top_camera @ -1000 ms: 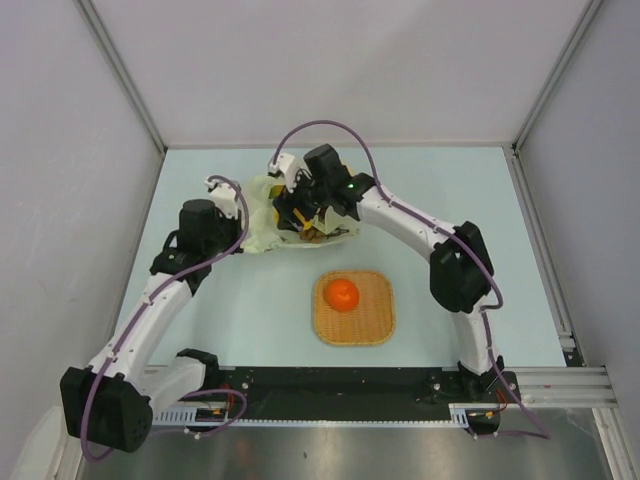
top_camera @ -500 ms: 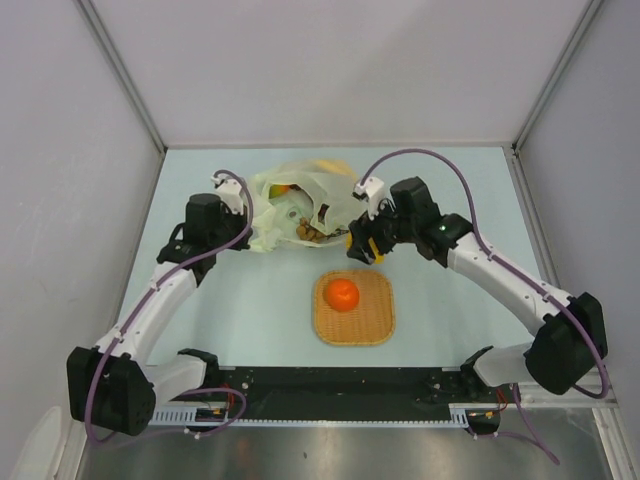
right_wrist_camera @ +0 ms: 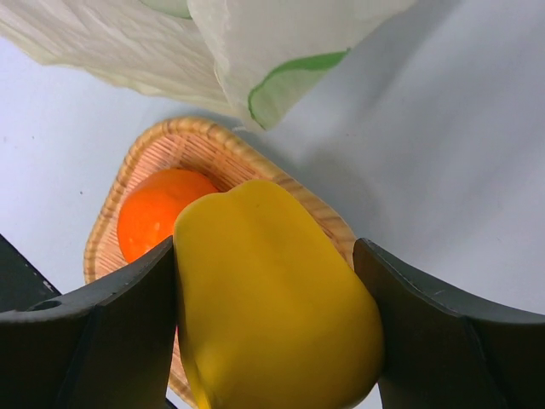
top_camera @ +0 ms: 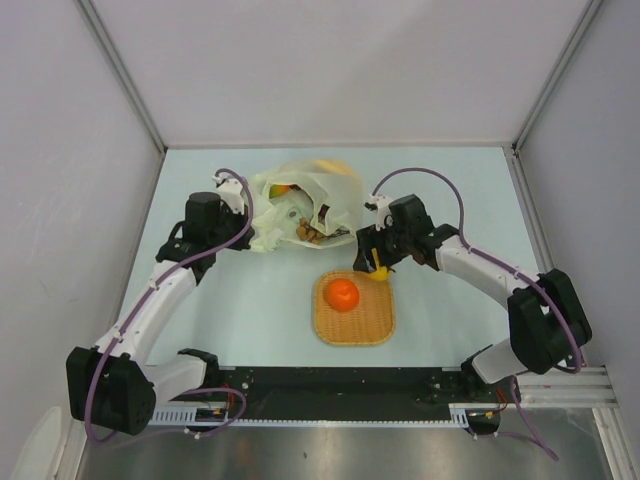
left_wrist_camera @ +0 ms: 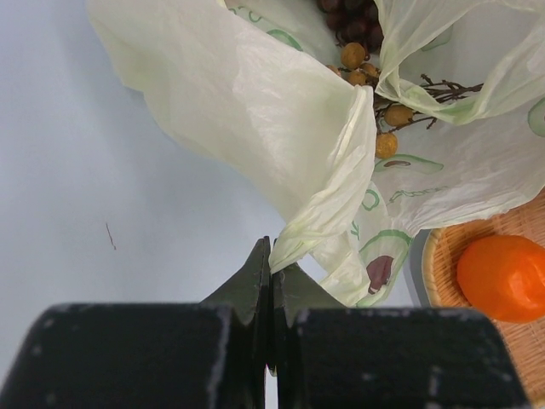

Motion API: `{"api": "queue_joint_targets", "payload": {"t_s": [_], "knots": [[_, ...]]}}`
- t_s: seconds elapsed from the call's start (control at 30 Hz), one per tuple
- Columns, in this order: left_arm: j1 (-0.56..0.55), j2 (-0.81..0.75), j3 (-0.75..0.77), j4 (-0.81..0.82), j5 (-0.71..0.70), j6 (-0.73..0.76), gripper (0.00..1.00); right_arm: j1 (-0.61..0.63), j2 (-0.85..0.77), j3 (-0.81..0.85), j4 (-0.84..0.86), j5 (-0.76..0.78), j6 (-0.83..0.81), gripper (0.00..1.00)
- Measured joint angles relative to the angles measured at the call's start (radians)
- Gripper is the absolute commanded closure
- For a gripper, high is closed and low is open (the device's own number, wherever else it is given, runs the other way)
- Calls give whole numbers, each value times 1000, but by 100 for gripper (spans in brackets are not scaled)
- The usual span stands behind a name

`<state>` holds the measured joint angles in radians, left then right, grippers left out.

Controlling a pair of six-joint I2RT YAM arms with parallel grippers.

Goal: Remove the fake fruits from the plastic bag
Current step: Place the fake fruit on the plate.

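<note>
The pale yellow-green plastic bag lies crumpled at the back of the table, its mouth towards the mat. My left gripper is shut on a twisted edge of the plastic bag. Inside it show a brown nut-like cluster and dark grapes. My right gripper is shut on a yellow pepper-like fruit, which hangs just over the far right edge of the woven mat. An orange rests on the woven mat.
Something yellow-orange shows through the bag's far side. Grey walls close in the table on the left, back and right. A black rail runs along the near edge between the arm bases.
My right arm has pulled out of the bag with the yellow fruit and swung right and nearer, down to the mat's far edge. The left gripper still holds the bag.
</note>
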<state>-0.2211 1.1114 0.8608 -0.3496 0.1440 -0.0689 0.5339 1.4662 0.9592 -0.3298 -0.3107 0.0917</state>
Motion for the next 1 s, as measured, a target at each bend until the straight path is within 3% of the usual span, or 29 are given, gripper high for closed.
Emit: {"api": "queue_joint_targets", "payload": {"t_s": [0.37, 0.63, 0.8, 1.0], "knots": [[0, 0, 4, -13, 1, 9, 100, 82, 58, -48, 123, -3, 69, 59], [0, -2, 5, -15, 2, 9, 100, 194, 58, -95, 211, 113, 71, 58], [0, -13, 5, -15, 17, 7, 100, 217, 59, -95, 246, 201, 66, 52], [0, -19, 3, -15, 24, 7, 100, 246, 64, -95, 255, 260, 64, 37]]}}
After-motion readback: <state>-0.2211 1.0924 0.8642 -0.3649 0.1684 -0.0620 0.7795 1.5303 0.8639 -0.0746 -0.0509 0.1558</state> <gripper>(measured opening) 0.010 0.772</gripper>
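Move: I have the yellow pepper in my right hand just over the plate's far right edge; the plate's middle lies about 10 cm back, 5 cm to the left and some 9 cm below. The orange fruit on the plate is about 8 cm back and 8 cm to the left, and the bag's middle is some 16 cm ahead and 15 cm to the left. From my left hand, the plate lies about 14 cm back and 27 cm to the right, 16 cm lower. I bring the pepper in over the plate with my right hand, about 5 cm to the left while sinking some 3 cm and drawing back 3 cm, then ease a little forward and stay there, tipping the fingertips up about 10 degrees. The side of my left-hand finger on that gripper comes against the orange fruit; my grip on the pepper stays shut. My left hand keeps pinching the bag's corner. ##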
